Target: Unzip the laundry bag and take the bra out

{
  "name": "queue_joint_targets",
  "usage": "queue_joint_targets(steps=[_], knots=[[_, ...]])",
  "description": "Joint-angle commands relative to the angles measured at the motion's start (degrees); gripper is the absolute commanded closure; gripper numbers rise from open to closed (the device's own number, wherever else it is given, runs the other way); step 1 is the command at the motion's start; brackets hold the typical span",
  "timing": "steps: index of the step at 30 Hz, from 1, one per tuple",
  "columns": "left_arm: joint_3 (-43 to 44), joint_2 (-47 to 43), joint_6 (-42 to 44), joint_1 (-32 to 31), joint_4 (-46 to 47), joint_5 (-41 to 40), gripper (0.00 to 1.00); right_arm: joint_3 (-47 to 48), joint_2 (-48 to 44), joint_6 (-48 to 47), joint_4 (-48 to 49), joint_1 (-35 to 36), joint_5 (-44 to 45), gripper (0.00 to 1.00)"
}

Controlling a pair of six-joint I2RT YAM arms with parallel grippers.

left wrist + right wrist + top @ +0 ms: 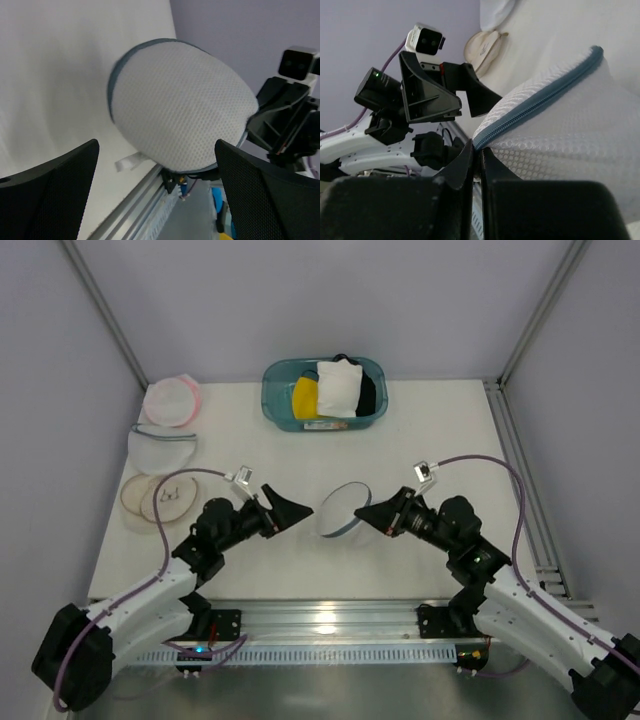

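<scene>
The laundry bag (338, 510), a round white mesh pouch with a grey-blue zipper rim, stands tilted on edge above the middle of the table. My right gripper (363, 513) is shut on its rim from the right. In the right wrist view the fingertips (470, 152) pinch the zipper band where it runs up across the bag (560, 135). My left gripper (300, 510) is open just left of the bag, apart from it. In the left wrist view the bag's dome (175, 100) fills the space ahead of the spread left gripper (156, 150). The bra is hidden.
A teal bin (272, 405) at the back holds a yellow garment (305, 397) and a white pad (338, 388). A pink-rimmed pouch (170, 400), another mesh pouch (162, 447) and a beige-rimmed pouch (160, 500) lie at the left. An aluminium rail (320, 618) runs along the near edge.
</scene>
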Motion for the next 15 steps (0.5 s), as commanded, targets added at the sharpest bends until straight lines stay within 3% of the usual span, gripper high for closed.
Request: queue_joint_targets(steps=[1, 4, 8, 15], knots=[[-0.97, 7.61, -6.87, -0.19, 18.51, 8.90, 0.01, -4.60, 0.60, 9.03, 18.39, -1.83, -12.27, 0.96], [-0.89, 16.92, -14.43, -0.19, 31.08, 13.48, 0.00, -7.15, 1.48, 11.94, 28.93, -3.50, -17.27, 0.96], [-2.38, 24.60, -20.77, -0.10, 46.38, 13.50, 0.01, -8.03, 0.52, 13.70, 32.56, -6.48, -21.68, 0.96], [-2.03, 27.25, -20.16, -0.01, 43.77, 13.15, 0.00, -9.00, -3.78, 18.27, 37.66, -13.08, -29.24, 0.96]])
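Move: The laundry bag's middle is about 10 cm right of the open left hand, 2 cm ahead and roughly level in height. From the right hand, already pinching its rim, it lies some 6 cm left, 2 cm ahead and 4 cm down. The teal basket stands about 40 cm ahead of the left hand, 6 cm to its right and 8 cm lower. Wide-open left hand nears the bag, 4 cm rightward; right hand keeps its pinch, rising 5 cm and back. ##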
